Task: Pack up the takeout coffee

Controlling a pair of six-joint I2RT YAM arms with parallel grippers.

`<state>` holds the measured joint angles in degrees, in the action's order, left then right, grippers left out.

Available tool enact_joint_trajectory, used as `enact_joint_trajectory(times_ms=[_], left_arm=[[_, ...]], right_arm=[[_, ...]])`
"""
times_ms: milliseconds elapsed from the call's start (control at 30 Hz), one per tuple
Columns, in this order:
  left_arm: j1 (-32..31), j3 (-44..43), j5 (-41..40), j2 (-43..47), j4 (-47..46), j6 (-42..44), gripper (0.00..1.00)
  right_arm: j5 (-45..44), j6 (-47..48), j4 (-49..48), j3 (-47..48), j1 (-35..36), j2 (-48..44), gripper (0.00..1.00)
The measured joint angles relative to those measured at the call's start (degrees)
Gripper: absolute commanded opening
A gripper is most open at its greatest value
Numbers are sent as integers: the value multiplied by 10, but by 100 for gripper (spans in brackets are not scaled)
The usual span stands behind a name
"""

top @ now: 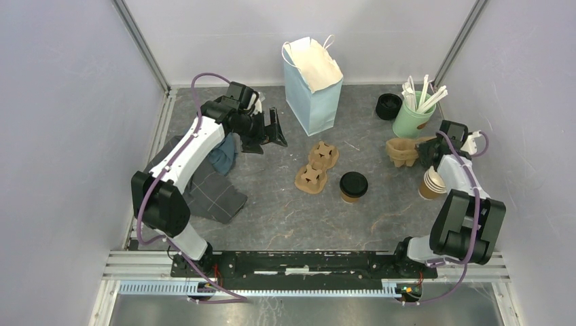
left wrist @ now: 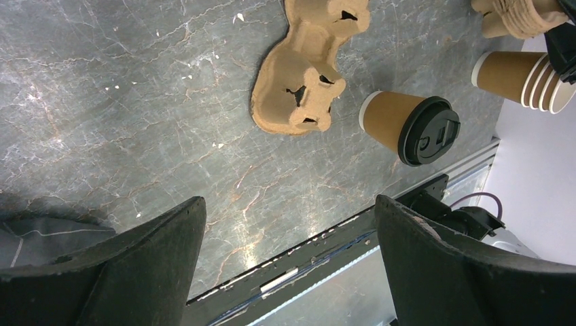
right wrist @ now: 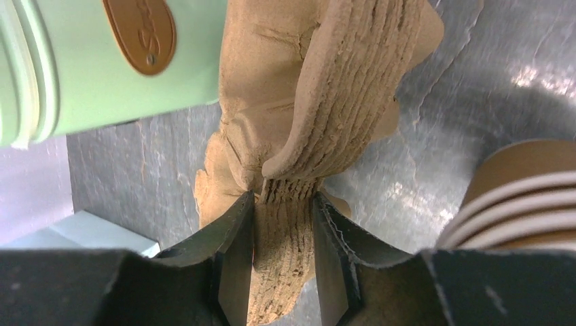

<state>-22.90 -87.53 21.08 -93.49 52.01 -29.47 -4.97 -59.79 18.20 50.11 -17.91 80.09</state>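
Note:
The takeout coffee [top: 353,185], a brown paper cup with a black lid [left wrist: 429,131], stands upright mid-table, untouched by either arm. A flat pulp cup carrier [top: 317,166] lies just left of it, and shows too in the left wrist view [left wrist: 306,75]. My left gripper [top: 275,129] hovers open by the bag, far left of the cup, with nothing between its fingers [left wrist: 289,204]. My right gripper [top: 429,151] is opening at the edge of a stack of pulp carriers [right wrist: 339,81] at the right side, and its jaws [right wrist: 284,200] are still around the ribbed layers.
A blue paper bag [top: 311,88] stands open at the back. A green holder with stirrers [top: 414,115], black lids [top: 388,106] and a stack of lidless cups [top: 433,183] crowd the right side. A grey cloth [top: 214,183] lies under the left arm.

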Motion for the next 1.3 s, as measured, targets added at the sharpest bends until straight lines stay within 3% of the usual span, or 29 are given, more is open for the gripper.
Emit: enact_joint_trajectory(times_ms=[233,533,733,1133,1300], left_arm=[[0,0,0,0,0,0,99],[0,0,0,0,1,0,99],[0,0,2,-2,1,0,99],[0,0,5,-10,2,0,99],[0,0,5,-10,2,0,99]], right_arm=[[7,17,-31,8,-25,43,42],[22,44,-48,24,-24,68,53],[9,61,-4,24,-24,63,77],[2,130,92,78,-22,6,87],[0,198,132,116,26,-14,92]])
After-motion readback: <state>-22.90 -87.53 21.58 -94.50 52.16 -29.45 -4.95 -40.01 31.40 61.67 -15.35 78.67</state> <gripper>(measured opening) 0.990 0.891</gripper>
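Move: My right hand still pinches the stack of cardboard cup trays; its spot on the table is about 7 cm below that hand, some 2 cm back and 2 cm to the right. From the same hand, the paper cup stack stands about 10 cm back and straight in line, and the green straw holder about 11 cm ahead and 4 cm left, both near hand height. From my left hand that spot is roughly 46 cm to the right, level with it in reach and 17 cm below. I ease my right hand about 2 cm right, down and forward, setting the pinched trays onto the table between the straw holder and the cups. I open my fingers wide and draw back about 3 cm, letting go of the trays, then lift about 7 cm straight up, finally swinging left as my hand rolls and turns some 15 degrees counter-clockwise. ##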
